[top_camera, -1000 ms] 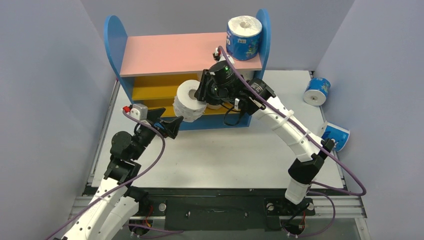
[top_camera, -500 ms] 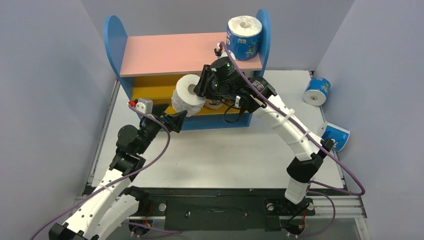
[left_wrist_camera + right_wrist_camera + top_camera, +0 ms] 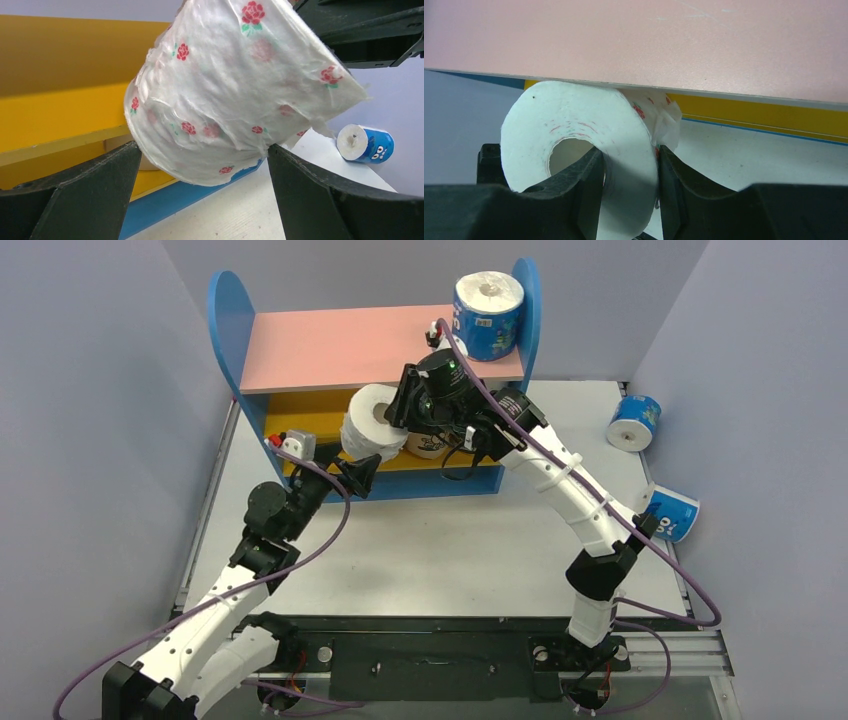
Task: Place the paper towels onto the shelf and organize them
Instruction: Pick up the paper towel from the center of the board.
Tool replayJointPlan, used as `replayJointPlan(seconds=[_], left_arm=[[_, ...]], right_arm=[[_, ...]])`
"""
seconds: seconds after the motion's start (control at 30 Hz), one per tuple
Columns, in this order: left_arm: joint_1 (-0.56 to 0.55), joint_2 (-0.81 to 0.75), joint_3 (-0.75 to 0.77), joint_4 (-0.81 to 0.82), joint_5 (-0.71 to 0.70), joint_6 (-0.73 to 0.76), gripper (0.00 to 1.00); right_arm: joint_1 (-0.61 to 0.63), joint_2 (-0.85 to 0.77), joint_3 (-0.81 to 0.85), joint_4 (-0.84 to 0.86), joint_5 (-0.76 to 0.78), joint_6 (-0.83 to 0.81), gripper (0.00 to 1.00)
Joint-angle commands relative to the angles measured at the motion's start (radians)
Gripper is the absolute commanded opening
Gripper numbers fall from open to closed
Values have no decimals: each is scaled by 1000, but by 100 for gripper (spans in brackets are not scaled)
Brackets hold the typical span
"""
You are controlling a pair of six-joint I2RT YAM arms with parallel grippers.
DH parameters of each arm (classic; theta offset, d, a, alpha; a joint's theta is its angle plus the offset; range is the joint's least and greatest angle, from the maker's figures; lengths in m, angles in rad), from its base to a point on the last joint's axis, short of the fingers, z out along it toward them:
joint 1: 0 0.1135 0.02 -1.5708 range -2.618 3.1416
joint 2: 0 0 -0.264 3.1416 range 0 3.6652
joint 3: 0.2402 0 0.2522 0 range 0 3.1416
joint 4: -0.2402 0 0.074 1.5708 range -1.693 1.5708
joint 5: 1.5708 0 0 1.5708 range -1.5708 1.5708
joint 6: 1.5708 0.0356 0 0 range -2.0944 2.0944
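My right gripper (image 3: 392, 422) is shut on the wall of a white paper towel roll (image 3: 368, 422) printed with small red roses, one finger in the hollow core, the other outside (image 3: 630, 185). It holds the roll tilted at the front of the shelf (image 3: 330, 345), just under the pink top board (image 3: 634, 40). My left gripper (image 3: 357, 472) stands open right below the roll (image 3: 240, 90), its dark fingers (image 3: 75, 195) on either side of the roll's lower edge. A blue-and-white roll (image 3: 489, 302) stands on the pink top at the right. A tan roll (image 3: 428, 446) sits on a yellow board.
Two blue-and-white rolls lie on the table at the right, one (image 3: 634, 422) near the back wall and one (image 3: 672, 513) by the right arm's elbow; one of them (image 3: 365, 144) shows in the left wrist view. Grey walls close in both sides.
The right gripper has carried the white roll up and back toward the shelf front. The left arm has reached forward after it, its open gripper staying just under the roll.
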Motion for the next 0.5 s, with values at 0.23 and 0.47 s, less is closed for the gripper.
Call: replayJointPlan(seconds=[0.23,0.47], left_arm=[[-21,59,58,113,-41,-2,96],[-35,86,57,140,-48,-21,96]], right_arm=[[-18,7,33,71,-33,17,50],[-22,-35,-14,89,-38,21,63]])
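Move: The white paper towel, pinched by its wall in the right fingers, has its middle some 4 cm left of the right hand, 1 cm ahead and about 4 cm lower. From the left hand's open fingers it is about 4 cm ahead, 3 cm right and 4 cm up. From the right hand, the shelf's pink top board lies about 12 cm ahead, straight on and roughly level; the brown roll on a lower board is some 7 cm right, 8 cm ahead, 15 cm down. The white paper towel's wall is let go by the right fingers, which spread from about a third to nearly two thirds open while that hand all but stays put, one finger still in the core. Under the roll's lower end the left hand, fingers kept wide, eases about 1.5 cm right, slightly forward and down, cradling it. ##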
